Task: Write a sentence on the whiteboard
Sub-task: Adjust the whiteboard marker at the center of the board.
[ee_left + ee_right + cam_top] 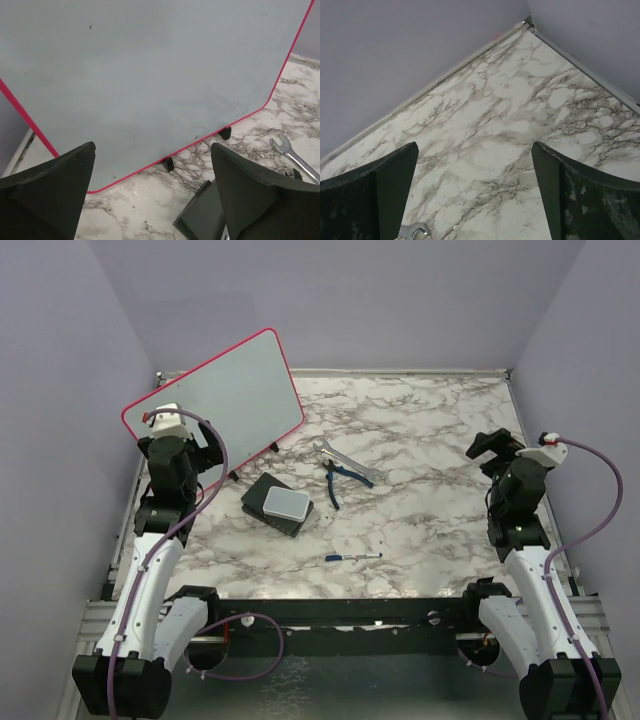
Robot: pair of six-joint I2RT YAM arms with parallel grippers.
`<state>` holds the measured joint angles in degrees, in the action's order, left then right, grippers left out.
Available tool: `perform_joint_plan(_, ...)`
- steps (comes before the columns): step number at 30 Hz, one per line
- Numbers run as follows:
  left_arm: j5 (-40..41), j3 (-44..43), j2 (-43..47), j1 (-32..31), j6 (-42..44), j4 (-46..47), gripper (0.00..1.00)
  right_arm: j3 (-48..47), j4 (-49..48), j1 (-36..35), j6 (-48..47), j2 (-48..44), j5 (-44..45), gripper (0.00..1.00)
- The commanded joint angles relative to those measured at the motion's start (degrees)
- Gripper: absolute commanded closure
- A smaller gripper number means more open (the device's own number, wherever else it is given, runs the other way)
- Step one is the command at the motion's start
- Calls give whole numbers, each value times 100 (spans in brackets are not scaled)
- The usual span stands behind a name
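The whiteboard (220,390) stands tilted on small black feet at the back left, with a red-pink frame. Its face (150,65) is blank, so the sentence is not in view. A thin blue marker (352,557) lies on the marble table near the front middle, far from both grippers. My left gripper (208,462) hovers just in front of the board's lower edge. In its wrist view the left gripper (152,146) is open with nothing between the fingers. My right gripper (490,448) is at the right side, and its wrist view shows it (475,145) open and empty over bare marble.
A dark block with a grey-white pad (280,505) lies right of the left gripper, its corner (200,210) showing beside that finger. Blue-handled pliers (340,482) and a steel wrench (345,458) lie mid-table. Grey walls close in the table.
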<state>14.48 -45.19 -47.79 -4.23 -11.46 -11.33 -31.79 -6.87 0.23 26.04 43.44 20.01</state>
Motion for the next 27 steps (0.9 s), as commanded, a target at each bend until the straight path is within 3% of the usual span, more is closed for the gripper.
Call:
perform_joint_plan(1, -372, -148, -115, 19, 30, 42, 1, -135, 315, 14, 46, -30, 106, 0)
perform_joint_plan(6, -433, -156, -151, -123, -28, 54, 1, -169, 404, 19, 8, -4, -215, 0)
perform_joint_plan(11, -1052, -46, -259, -687, 93, 204, 1, -173, 380, 12, -35, 44, -838, 0)
perform_joint_plan(15, -983, -98, -543, -1857, 547, 217, 1, -194, 384, 12, -73, 89, -1558, 0)
perform_joint_plan(23, -1875, -230, -1265, -4051, 1498, 166, 1, -269, 664, 12, 99, 134, -2504, 0)
perform_joint_plan(27, -1930, -336, -1891, -5184, 1800, 49, 1, -303, 894, 12, 90, 106, -2704, 0)
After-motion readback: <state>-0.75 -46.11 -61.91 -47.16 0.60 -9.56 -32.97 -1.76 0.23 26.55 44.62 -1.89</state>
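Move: Some 32 cm to the left hand's right, about 10 cm nearer the base and 25 cm below lies the whiteboard marker; from the right hand it is roughly 25 cm left, 11 cm back and 24 cm down. The dark notebook with the white block on top lies about 15 cm left of the marker and 13 cm farther out. The pliers lie some 18 cm beyond the marker and 2 cm left of it, with the wrench 5 cm farther out still. Swinging away from the whiteboard towards the marker, the open left hand starts slowly, then sweeps about 27 cm right, passing above the near side of the notebook and drawing back and sinking later on; its wrist turns some 60 degrees clockwise. The right hand, also open, shifts roughly 7 cm left towards the marker's side, dips a little and turns about 20 degrees counter-clockwise. Neither hand touches anything. ##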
